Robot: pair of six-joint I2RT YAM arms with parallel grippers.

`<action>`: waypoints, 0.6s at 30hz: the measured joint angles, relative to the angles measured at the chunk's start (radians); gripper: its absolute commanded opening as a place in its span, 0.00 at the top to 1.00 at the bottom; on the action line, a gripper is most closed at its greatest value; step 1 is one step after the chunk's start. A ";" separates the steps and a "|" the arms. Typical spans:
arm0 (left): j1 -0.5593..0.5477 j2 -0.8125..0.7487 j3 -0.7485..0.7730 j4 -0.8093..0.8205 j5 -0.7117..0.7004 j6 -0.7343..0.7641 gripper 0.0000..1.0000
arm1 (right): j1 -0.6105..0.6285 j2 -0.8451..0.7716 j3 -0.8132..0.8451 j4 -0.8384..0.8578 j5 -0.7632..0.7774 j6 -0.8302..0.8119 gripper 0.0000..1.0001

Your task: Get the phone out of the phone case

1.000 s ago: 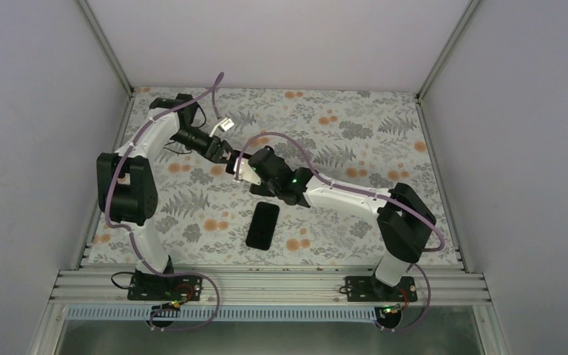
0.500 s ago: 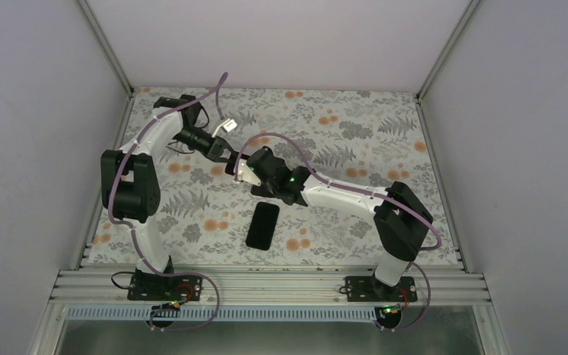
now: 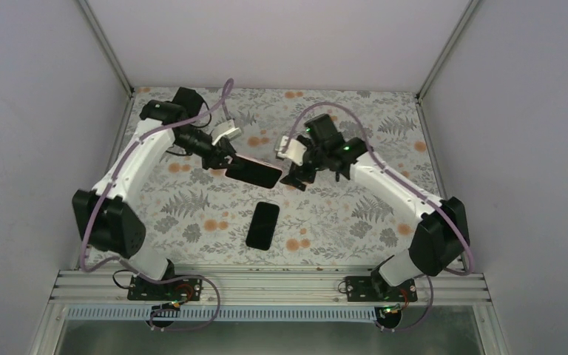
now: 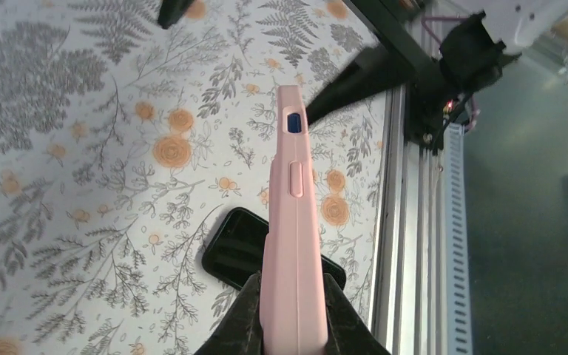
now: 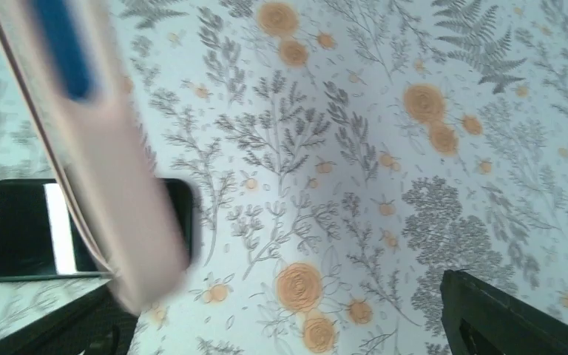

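My left gripper (image 3: pixel 223 157) is shut on one end of the pink phone case (image 4: pixel 290 222) and holds it edge-on above the table; a blue spot shows in a side cutout. In the top view the case (image 3: pixel 253 171) looks dark on its upper face, and I cannot tell what is inside it. A black phone (image 3: pixel 262 225) lies flat on the floral table, below the case in the left wrist view (image 4: pixel 237 248) and at the left of the right wrist view (image 5: pixel 22 229). My right gripper (image 3: pixel 294 168) is open and empty, just right of the case's free end (image 5: pixel 96 155).
The floral table mat (image 3: pixel 355 207) spreads around the phone. The metal rail (image 3: pixel 266 285) runs along the near edge. White walls close in the back and sides. The right gripper's dark fingers (image 4: pixel 362 70) show beyond the case in the left wrist view.
My right gripper has let go of the case, opened and pulled back to the right. My left gripper still holds the case. The black phone on the table has not moved.
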 measured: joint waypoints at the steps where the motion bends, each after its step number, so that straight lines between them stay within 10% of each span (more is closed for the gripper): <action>1: -0.014 -0.040 -0.004 -0.004 -0.021 0.013 0.98 | -0.037 -0.014 0.009 -0.035 -0.056 -0.016 0.00; 18: -0.115 -0.105 -0.039 -0.047 -0.112 0.050 0.98 | -0.173 -0.033 0.041 -0.333 -0.519 -0.196 0.05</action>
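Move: The left hand still holds the pink-cased phone by one end; its middle lies about 7 cm to the right of that hand, roughly 1 cm back and 4 cm lower, with the loose black phone on the table some 9 cm right, 10 cm back and 22 cm below. From the empty, open right hand, the cased phone's middle is about 11 cm left, 2 cm back and 2 cm higher, while the loose phone lies roughly 9 cm left, 12 cm back and 17 cm down. The left hand keeps its pinch on the end of the cased phone and draws it back about 4.5 cm, rising a little and sinking again before it steadies over the table. The right hand, clear of the phone and still wide open, first slips a few centimetres right, then comes back about 6 cm in all and slightly up, its wrist swinging some 25 degrees so that the fingers turn from forward-left to point left and down, towards the phone's free end. ##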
